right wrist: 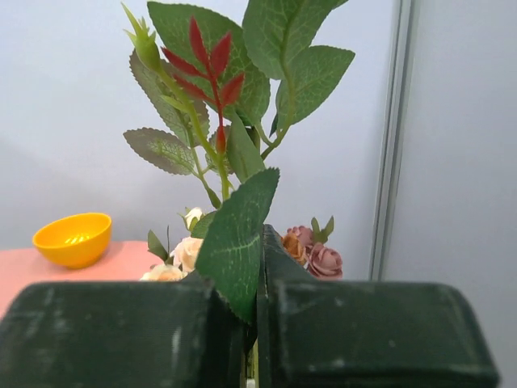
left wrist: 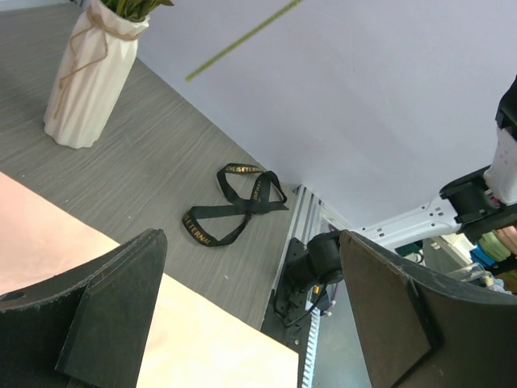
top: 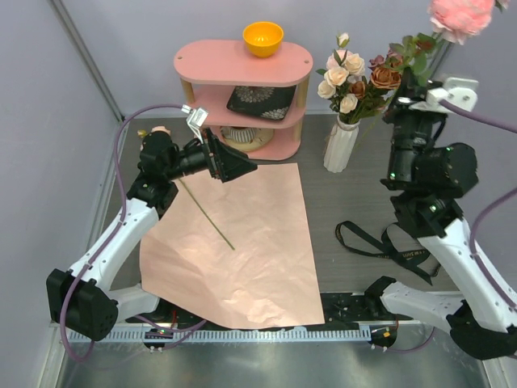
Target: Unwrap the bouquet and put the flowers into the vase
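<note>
The salmon-pink wrapping paper (top: 242, 250) lies flat and unwrapped on the table. One thin bare stem (top: 212, 220) lies slanted across it, and the one in my right gripper shows as a green streak (left wrist: 242, 36) in the left wrist view. My left gripper (top: 230, 166) hovers over the paper's far edge, open and empty (left wrist: 252, 267). The white ribbed vase (top: 341, 145) (left wrist: 85, 77) holds several roses (top: 351, 77). My right gripper (top: 406, 103) is raised beside the vase, shut on a leafy stem (right wrist: 234, 162) (right wrist: 258, 267). A large pink bloom (top: 460, 16) sits above it.
The black ribbon (top: 380, 242) (left wrist: 234, 202) lies untied on the table right of the paper. A pink three-tier shelf (top: 242, 81) stands at the back with the orange bowl (top: 263, 37) (right wrist: 73, 238) on top. Metal rail (top: 266, 333) runs along the near edge.
</note>
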Tool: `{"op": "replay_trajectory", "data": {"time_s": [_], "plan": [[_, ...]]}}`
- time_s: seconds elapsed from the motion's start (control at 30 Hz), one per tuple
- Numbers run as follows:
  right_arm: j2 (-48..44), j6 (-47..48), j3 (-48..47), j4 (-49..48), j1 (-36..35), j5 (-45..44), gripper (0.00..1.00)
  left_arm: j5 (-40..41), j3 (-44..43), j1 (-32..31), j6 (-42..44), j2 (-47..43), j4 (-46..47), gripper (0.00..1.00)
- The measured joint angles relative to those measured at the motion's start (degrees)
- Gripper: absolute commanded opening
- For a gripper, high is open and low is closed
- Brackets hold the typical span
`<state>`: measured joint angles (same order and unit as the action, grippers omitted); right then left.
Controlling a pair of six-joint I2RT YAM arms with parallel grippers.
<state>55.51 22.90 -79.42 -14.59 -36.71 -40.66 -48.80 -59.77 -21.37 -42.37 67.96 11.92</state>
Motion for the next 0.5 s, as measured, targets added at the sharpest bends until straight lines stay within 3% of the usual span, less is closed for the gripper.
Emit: {"op": "replay_trajectory", "data": {"time_s": [0.23,0.5], "plan": [[13.0,8.7,-3.7,-8.6,0.4,1.1,0.01,1.8,0.0,0.0,2.7,0.0,-2.7,0.93],[17.8,11.8,-7.0,-12.1,1.2,2.7,0.01,2.6,0.0,0.0,4.1,0.0,-3.9,0.93]]}}
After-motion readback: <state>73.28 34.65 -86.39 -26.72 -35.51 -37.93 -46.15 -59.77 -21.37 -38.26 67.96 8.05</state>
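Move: The right hand, pinching the pink flower by its stem, is taking it to the vase, whose middle lies about 23 cm ahead, 5 cm to the left and 46 cm lower. The roses already in the vase are some 24 cm ahead, 4 cm left and 18 cm below this hand; the yellow bowl is about 36 cm ahead, 27 cm left and 18 cm lower. From the idle left hand the vase is roughly 24 cm ahead, 24 cm right and 25 cm down. The right hand, still shut on the flower's stem, swings it forward about 8 cm and left about 5 cm towards the vase, dipping a centimetre on the way but ending at nearly its starting height, easing to a stop. As it travels, the wrist rolls some 10 degrees, left side down, so that the upright flower leans over to the left and the stem's hanging lower end comes in close to the vase mouth. ##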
